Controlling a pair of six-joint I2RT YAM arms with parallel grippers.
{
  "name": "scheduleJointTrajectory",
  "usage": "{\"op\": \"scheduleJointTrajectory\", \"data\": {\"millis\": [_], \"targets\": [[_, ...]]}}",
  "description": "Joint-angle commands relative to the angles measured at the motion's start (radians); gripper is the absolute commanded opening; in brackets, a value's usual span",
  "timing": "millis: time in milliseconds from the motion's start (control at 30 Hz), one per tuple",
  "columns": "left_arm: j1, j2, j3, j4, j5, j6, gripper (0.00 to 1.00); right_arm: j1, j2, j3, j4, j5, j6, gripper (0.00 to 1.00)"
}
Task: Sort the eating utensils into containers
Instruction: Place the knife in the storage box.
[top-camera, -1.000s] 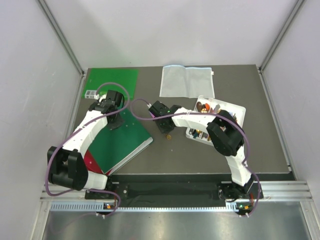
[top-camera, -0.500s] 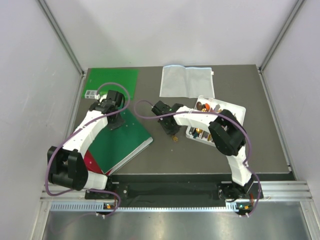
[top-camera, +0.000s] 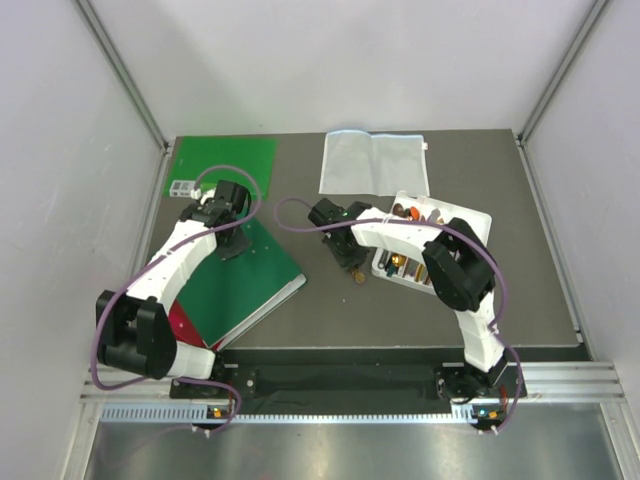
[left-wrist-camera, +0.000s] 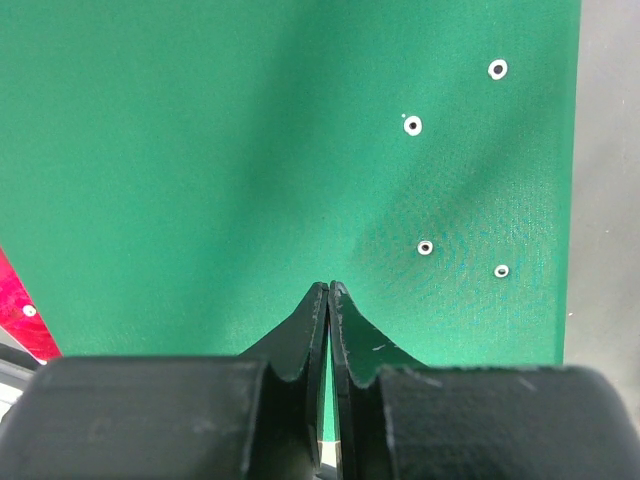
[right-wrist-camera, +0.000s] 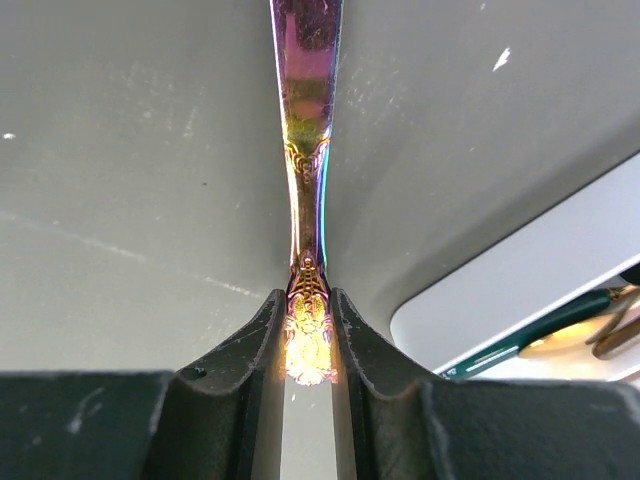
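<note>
My right gripper (right-wrist-camera: 307, 300) is shut on the ornate handle end of an iridescent purple-gold utensil (right-wrist-camera: 305, 150), whose shaft runs away from the jaws over the grey table. In the top view that gripper (top-camera: 345, 262) hangs just left of the white tray (top-camera: 478, 222), and the utensil's (top-camera: 357, 278) gold tip shows below it. The tray's rounded corner (right-wrist-camera: 520, 290) lies at the right, with a teal-handled utensil (right-wrist-camera: 530, 335) inside. Several more utensils fill the tray. My left gripper (left-wrist-camera: 329, 288) is shut and empty above a green book (left-wrist-camera: 200, 150).
A large green book (top-camera: 240, 285) lies at the left over a red one (top-camera: 185, 325). Another green book (top-camera: 225, 160) with a white label sits at the back left. A clear plastic bag (top-camera: 375, 163) lies behind the tray.
My right gripper has carried the iridescent utensil to the right, closer to the tray's left end. The left arm has not moved.
</note>
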Motion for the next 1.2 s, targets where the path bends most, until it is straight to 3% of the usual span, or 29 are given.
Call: {"op": "scheduleJointTrajectory", "data": {"millis": [0, 900, 1167], "targets": [[-0.008, 0.002, 0.006, 0.014, -0.006, -0.007, 0.08, -0.018, -0.078, 0.072, -0.018, 0.027, -0.006, 0.00], [-0.025, 0.029, 0.018, 0.016, -0.007, -0.007, 0.08, -0.098, -0.171, 0.085, -0.062, 0.096, -0.018, 0.00], [-0.037, 0.043, 0.023, 0.021, -0.006, -0.008, 0.08, -0.140, -0.248, -0.007, -0.071, 0.126, 0.003, 0.00]]}}
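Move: The right hand holds the knife by its handle end; the storage box's middle lies about 16 cm to its right and 6 cm ahead, roughly 1 cm higher. The green folder is some 27 cm to its left, level with it, and the white pouch about 26 cm ahead and 4 cm to the right. From the left hand, the storage box is around 45 cm to the right, 4 cm ahead and 8 cm lower. Keeping its pinch on the knife, the right hand rises about 6.5 cm, drifting right and forward towards the storage box. ##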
